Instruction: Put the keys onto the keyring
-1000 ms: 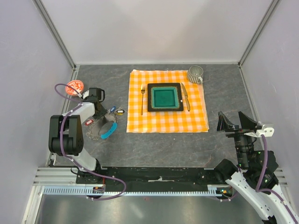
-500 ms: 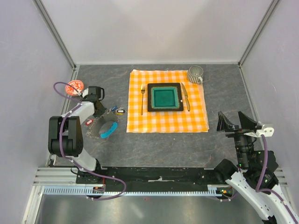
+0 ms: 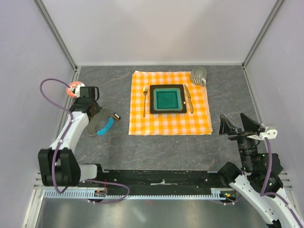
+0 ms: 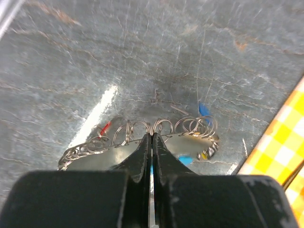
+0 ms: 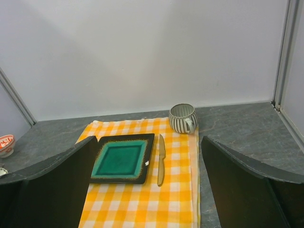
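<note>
My left gripper (image 3: pixel 95 112) (image 4: pixel 152 136) is shut on the keyring (image 4: pixel 142 130), a broad, flat grey curved band with several small wire rings along its edge. The band hangs off the grey table at the left; its cyan clip (image 3: pixel 106 126) points down and to the right. Of the keys, the left wrist view shows a red tag (image 4: pixel 104 128) at the band's left and a blue tag (image 4: pixel 203 109) and a yellow one (image 4: pixel 204 155) at its right. Whether they hang on the band I cannot tell. My right gripper (image 3: pixel 240 124) (image 5: pixel 149 180) stands open and empty at the right.
An orange checked cloth (image 3: pixel 171 124) carries a green square plate (image 3: pixel 167 99), a fork (image 3: pixel 145 101) and a knife (image 3: pixel 188 98). A striped mug (image 3: pixel 199 75) stands at its far right corner. A red-and-white dish (image 3: pixel 73 89) sits by the left wall.
My left jaws have closed on the keyring. The arm has swung up and to the left, lifting the keyring off the table. The right arm has not moved.
</note>
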Robot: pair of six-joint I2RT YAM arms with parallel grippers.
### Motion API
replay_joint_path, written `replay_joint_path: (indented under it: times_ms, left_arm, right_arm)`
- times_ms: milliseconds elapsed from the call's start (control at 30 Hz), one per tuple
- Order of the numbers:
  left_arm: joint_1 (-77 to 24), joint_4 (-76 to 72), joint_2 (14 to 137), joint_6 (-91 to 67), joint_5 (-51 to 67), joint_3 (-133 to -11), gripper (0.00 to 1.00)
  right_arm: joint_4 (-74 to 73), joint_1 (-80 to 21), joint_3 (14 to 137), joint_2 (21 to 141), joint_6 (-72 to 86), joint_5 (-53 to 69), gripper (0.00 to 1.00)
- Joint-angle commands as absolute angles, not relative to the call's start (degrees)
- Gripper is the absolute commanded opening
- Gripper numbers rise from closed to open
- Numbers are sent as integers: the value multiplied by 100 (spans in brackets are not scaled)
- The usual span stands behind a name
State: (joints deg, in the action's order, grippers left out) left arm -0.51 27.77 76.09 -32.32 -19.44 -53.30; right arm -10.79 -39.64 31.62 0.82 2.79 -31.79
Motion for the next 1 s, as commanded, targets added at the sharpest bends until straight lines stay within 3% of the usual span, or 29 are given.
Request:
replay_joint_path:
  times_ms: [0,233,433,567,633,833,967]
  left_arm:
    - [-88,2769,6769,-2269,-1953,-5502,2]
    - [-123,2496,5889,-557,-212,-5265,2]
    - [-790,2329,5222,525,-816,-4834,2]
    - [-888,2259,4729,826,-2429,-4536,2]
    - [-931,2233,4405,1184,-2479,-4387,2]
    - [-1423,2232,4069,2363,-1707,-3867,2]
    - [-1783,2574,4726,2557,-557,-3928,2]
  right_arm:
    - [-976,-3981,3234,35,316,-2971,98]
    - [-1028,-3990,3269,175,308,-2830,98]
    - [-1107,-3981,3287,395,272,-2856,98]
    - [-1151,-3981,3322,615,272,-2821,98]
    - [-1160,-3981,3322,729,290,-2795,98]
    - [-1178,-3981,3331,853,308,-2584,98]
    - [-1178,-3973,3331,774,316,-2575,98]
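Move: The left hand already has the keyring pinched; its middle hangs about 5 cm back from the pads and 3 cm below them. From this hand the bowl is some 15 cm ahead, 17 cm left and 9 cm down; the fork lies about 6 cm ahead and 28 cm right, the plate 8 cm ahead and 42 cm right, both 11 cm down. From the right hand, the keyring is roughly 10 cm ahead, 68 cm left and 24 cm lower. Upward first, about 8 cm, then drawing back some 7 cm and wavering to the right by about 5 cm, the left hand carries the pinched keyring away from the bowl, swinging roughly 50 degrees clockwise with its left side rising, and sinks slightly at the end. The open right hand eases a few centimetres left, forward and down, towards the keyring. ##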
